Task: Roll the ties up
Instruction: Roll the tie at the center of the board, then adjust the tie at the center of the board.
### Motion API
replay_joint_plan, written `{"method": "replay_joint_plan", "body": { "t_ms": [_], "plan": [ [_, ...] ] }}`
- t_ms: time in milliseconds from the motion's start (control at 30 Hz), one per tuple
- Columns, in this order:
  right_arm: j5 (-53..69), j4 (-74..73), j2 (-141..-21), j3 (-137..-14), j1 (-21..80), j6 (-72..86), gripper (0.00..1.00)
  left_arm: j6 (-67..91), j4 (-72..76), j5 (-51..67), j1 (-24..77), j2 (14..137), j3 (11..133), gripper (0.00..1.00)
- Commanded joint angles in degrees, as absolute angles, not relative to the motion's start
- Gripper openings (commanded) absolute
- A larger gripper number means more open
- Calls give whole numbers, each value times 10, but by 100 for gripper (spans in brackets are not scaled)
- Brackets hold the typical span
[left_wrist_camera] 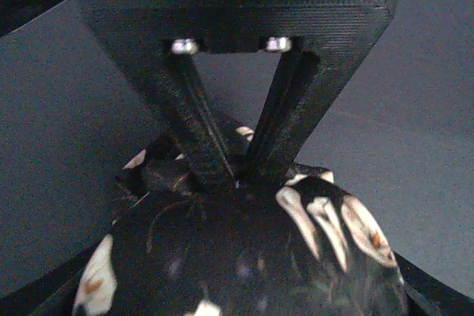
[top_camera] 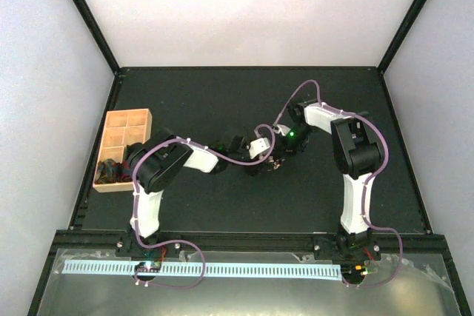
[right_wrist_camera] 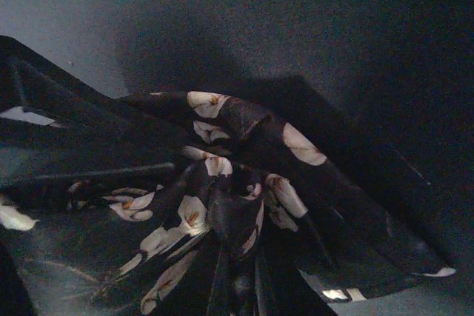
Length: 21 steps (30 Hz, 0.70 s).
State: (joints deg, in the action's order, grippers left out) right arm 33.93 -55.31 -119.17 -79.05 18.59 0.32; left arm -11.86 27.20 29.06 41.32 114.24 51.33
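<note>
The tie point(top_camera: 261, 166) is a dark bundle with pale flower marks at mid table, between both grippers. My left gripper point(top_camera: 253, 160) reaches it from the left. In the left wrist view the fingers point(left_wrist_camera: 200, 131) narrow down onto the rolled tie point(left_wrist_camera: 244, 257), which bulges in front and hides their tips; the left gripper point(left_wrist_camera: 238, 175) grips the roll. My right gripper point(top_camera: 278, 158) comes from the right. In the right wrist view the tie point(right_wrist_camera: 222, 205) fans out in folds from a pinch at the right gripper point(right_wrist_camera: 241, 283), which is shut on it.
A tan wooden compartment tray point(top_camera: 124, 118) stands at the table's left edge, with a dark bundle point(top_camera: 109, 172) in its nearest compartment. Purple cables point(top_camera: 222, 159) loop along both arms. White walls close the table on three sides.
</note>
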Motion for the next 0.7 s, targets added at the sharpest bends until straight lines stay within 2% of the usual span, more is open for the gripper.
{"method": "replay_joint_plan", "body": {
  "t_ms": [0, 233, 433, 667],
  "plan": [
    [218, -531, -1235, -780, 189, 17, 2, -104, 291, 314, 422, 1164, 540, 70],
    [262, -529, -1226, -787, 183, 9, 4, -127, 233, 284, 429, 1176, 550, 46],
    [322, -549, -1200, -810, 151, -20, 24, -171, 169, 242, 428, 1156, 519, 37],
    [403, -573, -1186, -806, 106, -50, 44, -199, 134, 220, 428, 1155, 506, 34]
  ]
}}
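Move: The tie's roll sits at the left hand, between its half-open fingers, its middle only about 1 cm to that hand's right. From the right hand, the roll lies roughly 3 cm to the left, 1 cm back and 1 cm higher. The right fingers are already shut on the gathered loose edge of the tie, which is about 4 cm to the left hand's right, level with it front to back, and some 2 cm lower. Closing steadily on the tie's roll, the left hand eases about 1 cm right and slightly down, then slides back left with the roll still between its fingers. The right hand first keeps its pinch on the gathered edge, then opens to under half, lets go and draws away to the right and forward, about 3 cm in all, rising slightly. ##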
